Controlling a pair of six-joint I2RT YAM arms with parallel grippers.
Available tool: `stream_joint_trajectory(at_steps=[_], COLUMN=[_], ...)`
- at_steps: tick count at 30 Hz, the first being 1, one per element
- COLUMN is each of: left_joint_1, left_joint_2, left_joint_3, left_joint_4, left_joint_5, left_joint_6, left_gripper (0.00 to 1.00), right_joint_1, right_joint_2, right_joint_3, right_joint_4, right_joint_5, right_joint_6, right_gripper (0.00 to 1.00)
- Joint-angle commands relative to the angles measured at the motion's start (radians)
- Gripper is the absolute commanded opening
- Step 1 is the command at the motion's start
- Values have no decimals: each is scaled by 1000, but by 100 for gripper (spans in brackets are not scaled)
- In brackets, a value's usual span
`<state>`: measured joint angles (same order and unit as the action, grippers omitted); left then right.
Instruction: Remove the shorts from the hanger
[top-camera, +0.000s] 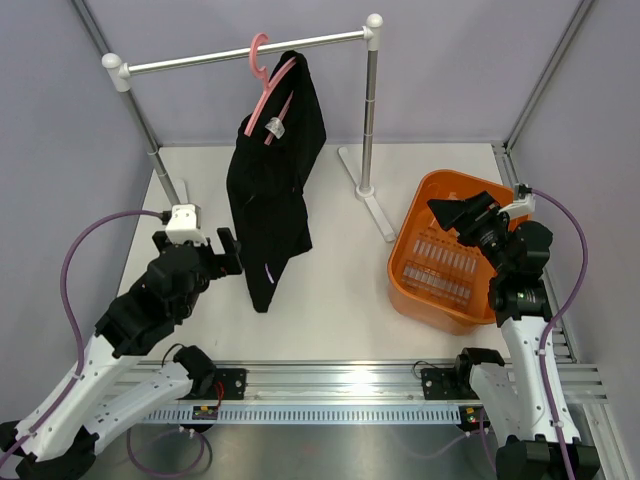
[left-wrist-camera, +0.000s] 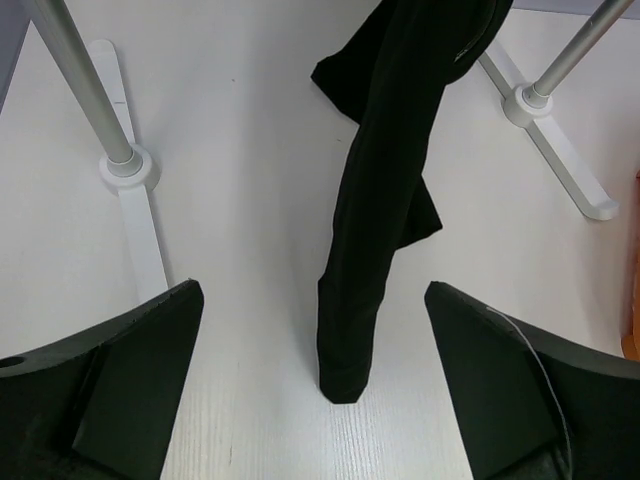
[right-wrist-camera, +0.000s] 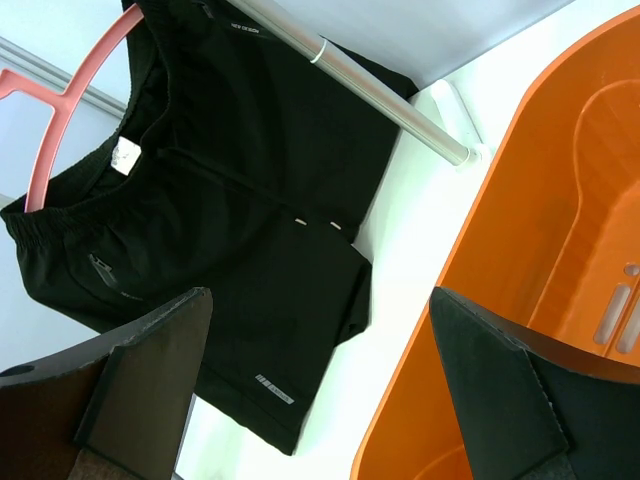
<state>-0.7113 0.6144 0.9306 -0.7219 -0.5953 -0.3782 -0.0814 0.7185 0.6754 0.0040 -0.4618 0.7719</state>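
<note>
The black shorts (top-camera: 270, 190) hang limp from the pink hanger (top-camera: 266, 88), whose hook sits on the grey rail (top-camera: 245, 53). A white label shows at the waistband. The hem reaches down near the table. They also show in the left wrist view (left-wrist-camera: 385, 190) and the right wrist view (right-wrist-camera: 230, 230), with the hanger (right-wrist-camera: 65, 100) only in the right one. My left gripper (top-camera: 228, 252) is open and empty, just left of the shorts' lower part. My right gripper (top-camera: 452, 213) is open and empty, above the orange basket, well right of the shorts.
An orange basket (top-camera: 420, 290) stands at the right of the table. The rail rests on two posts with white feet, the left post (left-wrist-camera: 90, 100) and the right post (top-camera: 370, 110). The right foot (top-camera: 375, 210) lies between shorts and basket. Grey walls enclose the table.
</note>
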Motion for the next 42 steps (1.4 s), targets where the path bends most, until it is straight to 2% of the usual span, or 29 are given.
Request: stream_joint_trajectory(at_steps=[1,7,14,20,24,29,33,35,42], left_joint_1=[7,7,7,7,7,25,101,134,182], left_joint_2=[-19,-47,27,185,330,581,726,760,827], left_joint_3=[-3,49,255,439,560,807,993,1051,1076], left_joint_4=[24,45,104,245,282,219,139,124,134], left_joint_5=[-26,-54,-20,8,22,23,117,155,212], left_joint_6=[-2,36,110,231,304,384,384,383,383], left_gripper=[99,99,99,99,99,98,95,94,93], right_joint_1=[-4,-4,-3,-4,-4,-4,-4,-4,-4], right_joint_2=[-11,-7,-19,-16,8,53,65,71,82], right_joint_3=[24,76,92,118,138,193,214,230,234], right_joint_4=[2,-108,-122,-122,-121,-128,-134,-148,-147], right_joint_5=[6,32,17,8,18,-3,-8,-6,-8], right_joint_6=[-17,-65,-82,-83,-79,-80,-86,-97,-109], right_gripper=[100,99,100,99,99,99,100,100,99])
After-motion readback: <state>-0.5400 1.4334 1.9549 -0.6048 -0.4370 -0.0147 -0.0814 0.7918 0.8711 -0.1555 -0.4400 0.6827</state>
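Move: The shorts' waistband, with the pink hanger in it, is roughly 26 cm ahead of the left hand, 10 cm to its right and 20 cm higher. The hanger's hook on the rail is about 28 cm ahead, 9 cm right and 30 cm up; the stand's left post top is some 27 cm ahead and 14 cm left, at rail height. From the right hand, the waistband lies around 14 cm ahead, 28 cm left and 18 cm up. The open left hand rises some 20 cm, then reaches about 16 cm forward towards the waistband; the right rises slightly. ##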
